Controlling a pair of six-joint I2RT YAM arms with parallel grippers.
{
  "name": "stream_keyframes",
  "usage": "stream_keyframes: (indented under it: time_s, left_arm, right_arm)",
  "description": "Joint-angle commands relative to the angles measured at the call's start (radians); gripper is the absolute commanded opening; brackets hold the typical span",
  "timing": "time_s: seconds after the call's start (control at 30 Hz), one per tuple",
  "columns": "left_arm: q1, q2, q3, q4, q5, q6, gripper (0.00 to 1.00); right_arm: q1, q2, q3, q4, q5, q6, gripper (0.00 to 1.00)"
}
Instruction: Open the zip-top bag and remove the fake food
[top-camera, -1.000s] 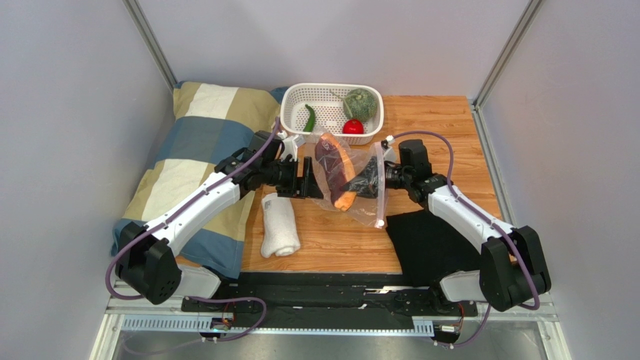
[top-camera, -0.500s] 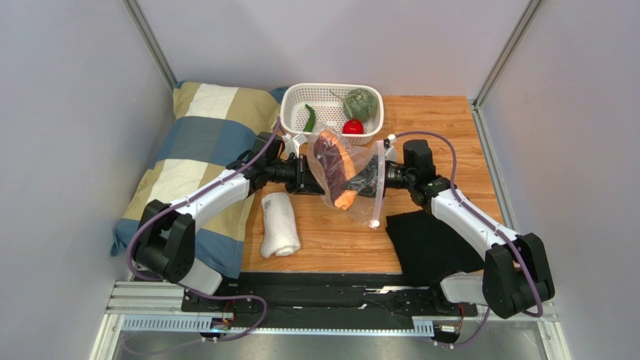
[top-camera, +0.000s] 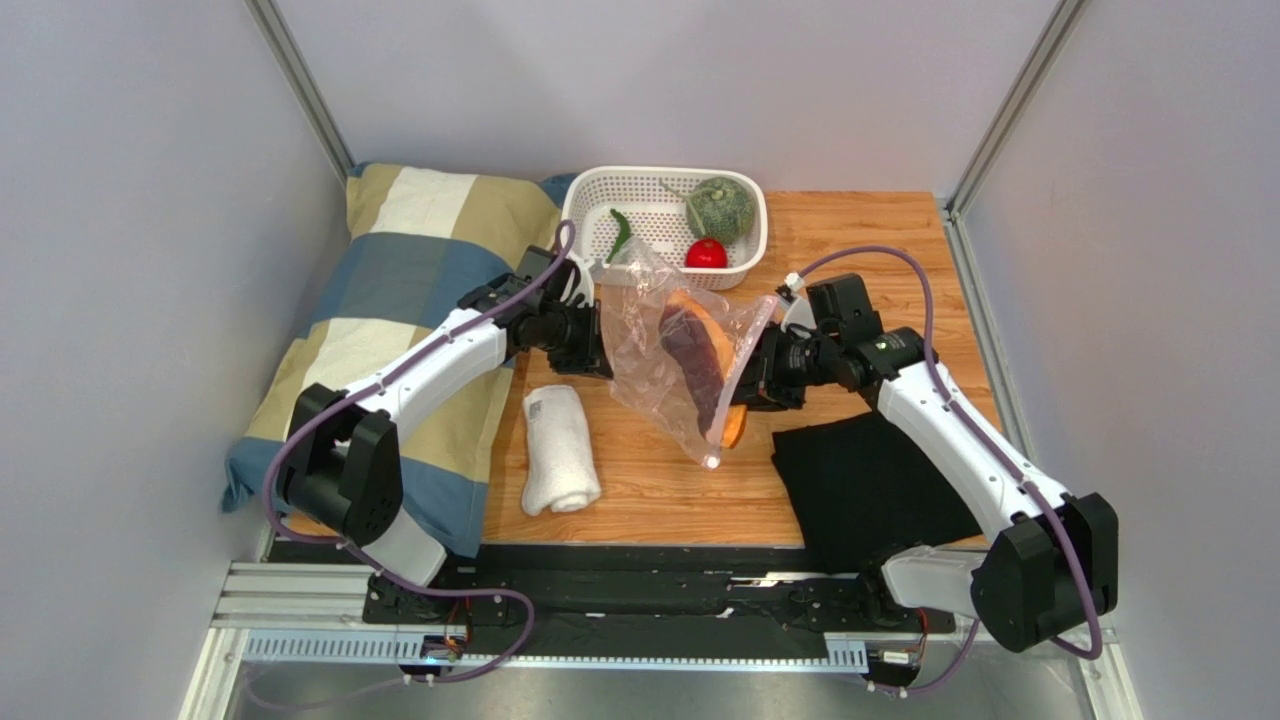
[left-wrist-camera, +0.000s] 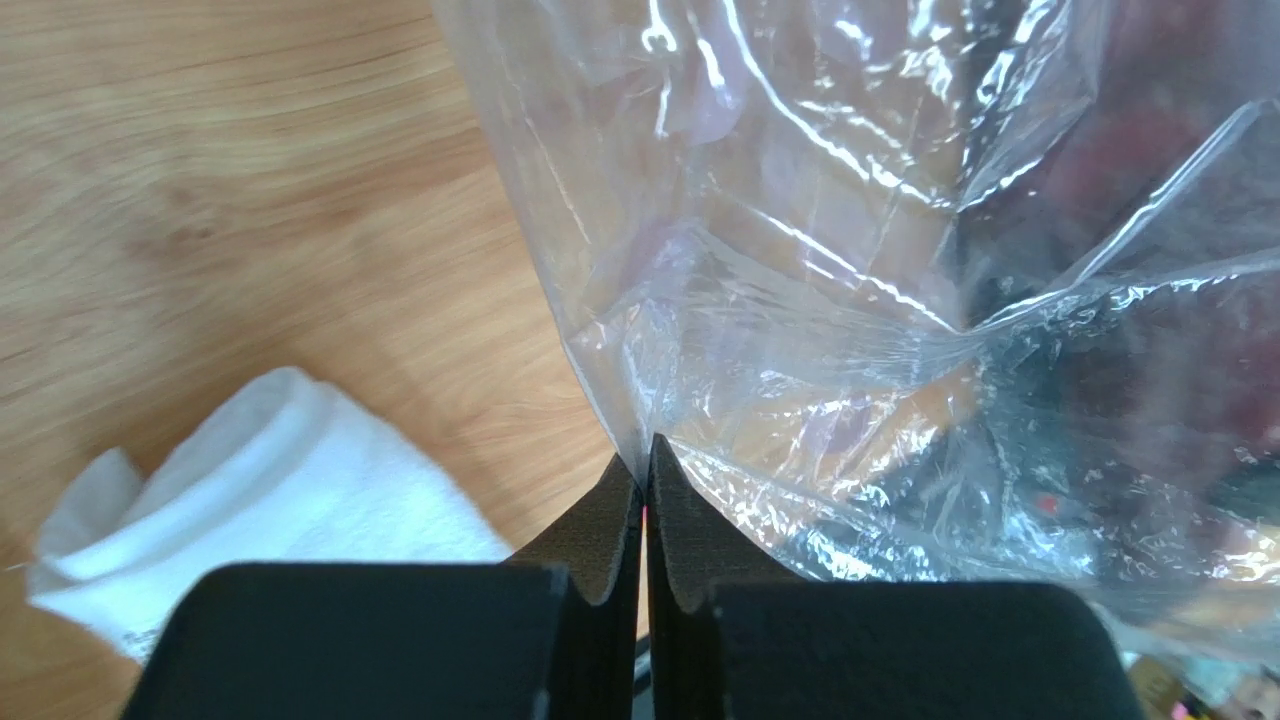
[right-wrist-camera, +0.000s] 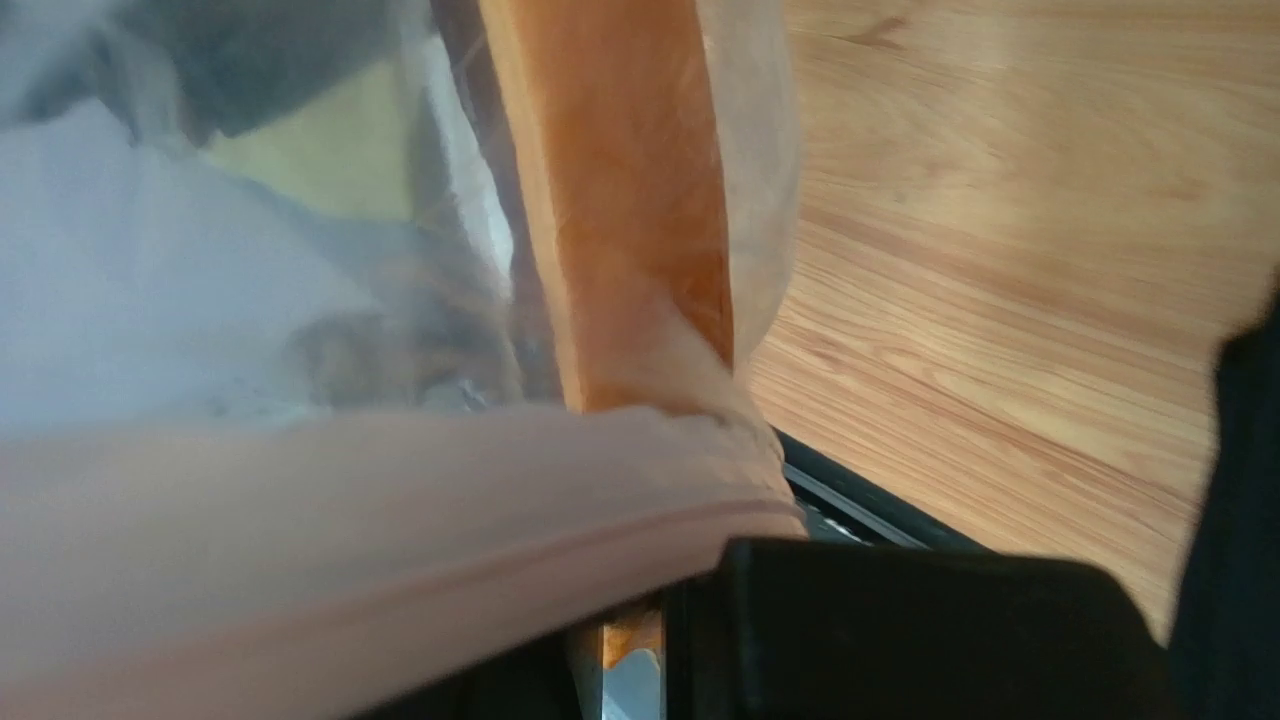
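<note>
The clear zip-top bag hangs between both grippers above the wooden table. My left gripper is shut on its crinkled left edge. The right gripper is shut on the fake food piece's end, by the pinkish zip strip, which slants down toward the front. Inside lies the purple-and-orange fake food piece, its orange end poking out by the strip and close to the right wrist camera. A bumpy green vegetable, a red tomato and a green pepper lie in the white basket.
A rolled white towel lies just left of the bag and shows below the left gripper. A black cloth covers the table's front right. A checked pillow sits under the left arm.
My left gripper went from open to shut on the bag's left edge. The bag swung so that its zip strip now slants down toward the front, and the right arm shifted forward with it.
</note>
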Motion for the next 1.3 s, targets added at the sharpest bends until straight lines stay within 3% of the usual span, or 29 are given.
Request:
stream_keyframes:
  time_s: [0.0,0.13,0.27,0.43,0.53,0.73,0.87,1.03,1.13,1.17,1.27]
  left_arm:
    - [0.007,0.042,0.018,-0.062,-0.138,0.075,0.00]
    - [0.006,0.077,0.043,-0.074,-0.148,0.089,0.00]
    - [0.006,0.102,0.064,-0.084,-0.136,0.098,0.00]
    - [0.006,0.122,0.079,-0.103,-0.158,0.109,0.00]
    - [0.006,0.142,0.096,-0.126,-0.155,0.109,0.00]
    - [0.006,0.165,0.104,-0.127,-0.164,0.120,0.00]
    - [0.006,0.194,0.124,-0.138,-0.164,0.132,0.00]
    - [0.006,0.130,0.153,-0.158,-0.023,0.135,0.01]
    - [0.006,0.044,0.156,-0.152,0.015,0.140,0.15]
    - [0.006,0.026,0.159,-0.155,0.017,0.138,0.21]
    - [0.006,-0.037,0.159,-0.172,-0.015,0.117,0.28]
  right_arm:
    - [0.001,-0.042,0.107,-0.327,0.185,-0.278,0.00]
    - [0.001,-0.057,0.150,-0.523,0.255,-0.331,0.00]
    - [0.003,-0.150,0.173,-0.702,0.156,-0.265,0.00]
    - [0.003,-0.247,0.392,-0.983,0.319,-0.207,0.00]
    - [0.001,-0.256,0.470,-1.017,0.315,-0.147,0.00]
    - [0.003,-0.324,0.521,-1.016,0.257,-0.079,0.00]
    - [0.003,-0.351,0.556,-0.976,0.324,-0.119,0.00]
    - [0.003,-0.342,0.417,-0.830,0.236,-0.093,0.00]
    - [0.014,-0.313,0.265,-0.634,0.010,-0.069,0.00]
    - [0.067,-0.302,0.239,-0.593,-0.022,-0.064,0.00]
    - [0.208,-0.230,0.181,-0.496,-0.025,-0.073,0.00]
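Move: The right hand holds the carrot's near end; the bag, with the eggplant and the carrot's rest inside, is centred some 9 cm to its left and 6 cm ahead, about level. The white basket is roughly 28 cm ahead, 13 cm left and 12 cm lower; the black cloth is 12 cm back, 20 cm right, 15 cm down. From the left hand, pinching the bag's closed side, the bag's middle is about 12 cm right and 2 cm ahead. Right hand, still pinching the carrot, pulls back 12 cm and right, rising then dipping; left fingers part slightly. ##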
